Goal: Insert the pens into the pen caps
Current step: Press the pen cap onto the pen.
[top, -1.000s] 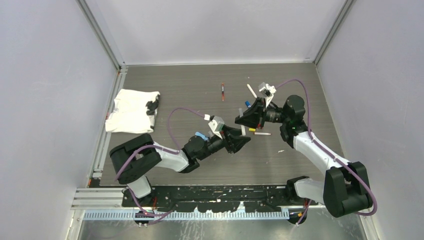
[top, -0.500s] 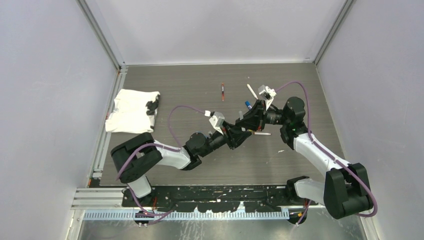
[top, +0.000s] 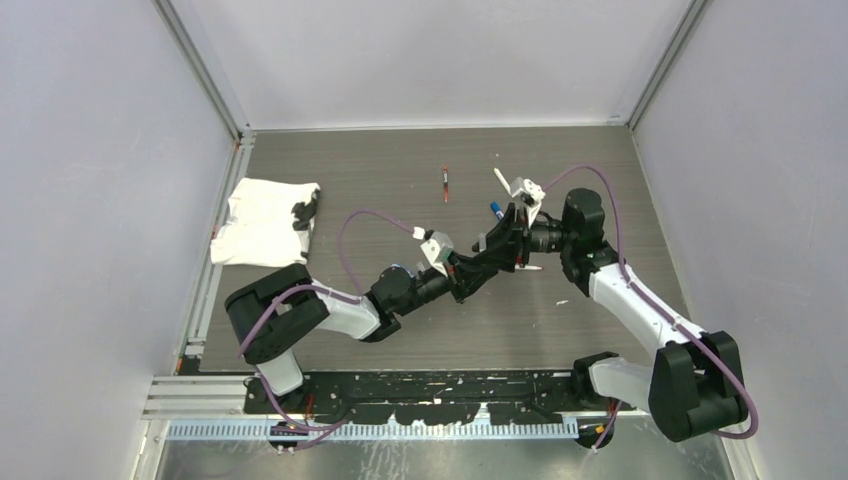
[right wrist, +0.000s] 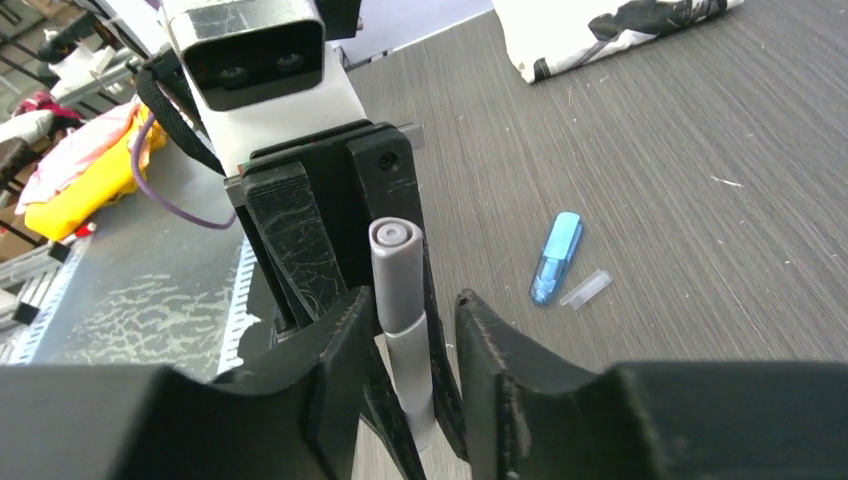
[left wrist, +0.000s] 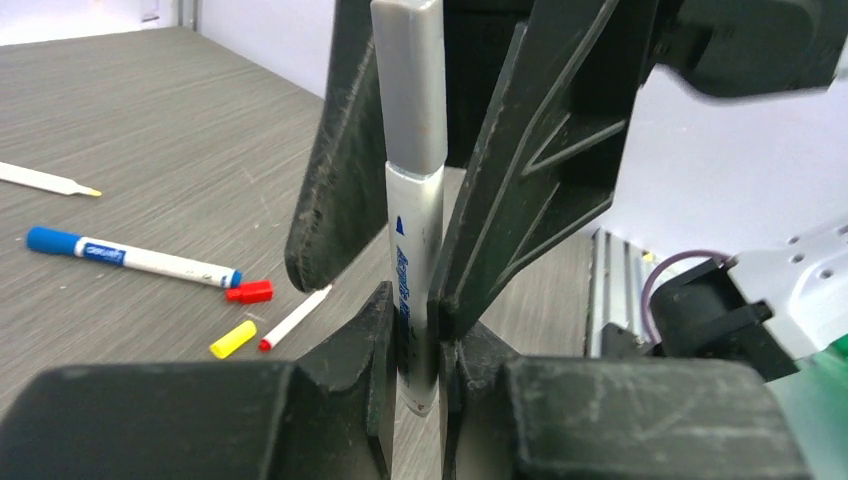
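A white-barrelled pen with a grey cap pushed onto its end stands upright between both grippers. My left gripper is shut on the pen's lower end. My right gripper stands around the capped end with its jaws apart and a gap beside the barrel. In the top view the two grippers meet nose to nose at mid-table, hiding the pen. On the table lie a blue-capped pen, a red-tipped pen, a yellow-tipped pen, a red cap and a yellow cap.
A white cloth lies at the left of the table. A light-blue oblong piece and a small clear tube rest near the left arm. A red-ended pen and a white pen lie toward the back.
My left gripper has moved up to the right gripper and shut on the pen's lower end. The right gripper's jaws have parted from the pen.
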Tool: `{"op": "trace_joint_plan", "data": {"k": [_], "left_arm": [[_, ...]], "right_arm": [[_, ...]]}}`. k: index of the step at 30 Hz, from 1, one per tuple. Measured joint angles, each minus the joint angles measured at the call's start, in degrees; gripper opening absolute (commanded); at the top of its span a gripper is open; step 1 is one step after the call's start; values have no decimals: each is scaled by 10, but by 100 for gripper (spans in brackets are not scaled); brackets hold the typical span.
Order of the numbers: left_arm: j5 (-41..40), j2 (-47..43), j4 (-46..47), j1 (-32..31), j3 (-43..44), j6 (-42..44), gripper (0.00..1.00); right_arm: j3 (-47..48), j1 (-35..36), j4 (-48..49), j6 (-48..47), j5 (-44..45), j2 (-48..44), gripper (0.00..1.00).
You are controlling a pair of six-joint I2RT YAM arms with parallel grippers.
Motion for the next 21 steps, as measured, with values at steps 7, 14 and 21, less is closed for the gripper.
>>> {"op": "trace_joint_plan", "data": {"k": [7, 14, 21], "left_arm": [[11, -21, -7, 13, -30, 45, 0], [45, -46, -18, 33, -58, 85, 1], [81, -57, -41, 35, -96, 157, 0]], "right_arm": [[136, 2, -403, -317, 5, 1, 71], [170, 2, -637, -523, 35, 1, 80], [186, 3, -729, -596, 69, 16, 81]]}}
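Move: The capped pen stands roughly upright in the left fingers, its middle about 3 cm above that hand point; the right fingers are still around it, the middle level with them and roughly 1 cm to their left. From the right hand, about 20 cm down on the table, the yellow cap lies some 10 cm ahead and 5 right, the red cap 12 ahead and 9 right, and the light-blue highlighter 7 ahead and 18 left. Drawing apart, the right hand spreads its already opening fingers wide and backs off the pen, down about 4 cm and as much towards its own base and to the right, fingertips dipping some 20 degrees. The left keeps its grip low on the pen's body and carries the pen left and down, about 4 to 5 cm each way, tilting as it goes. ##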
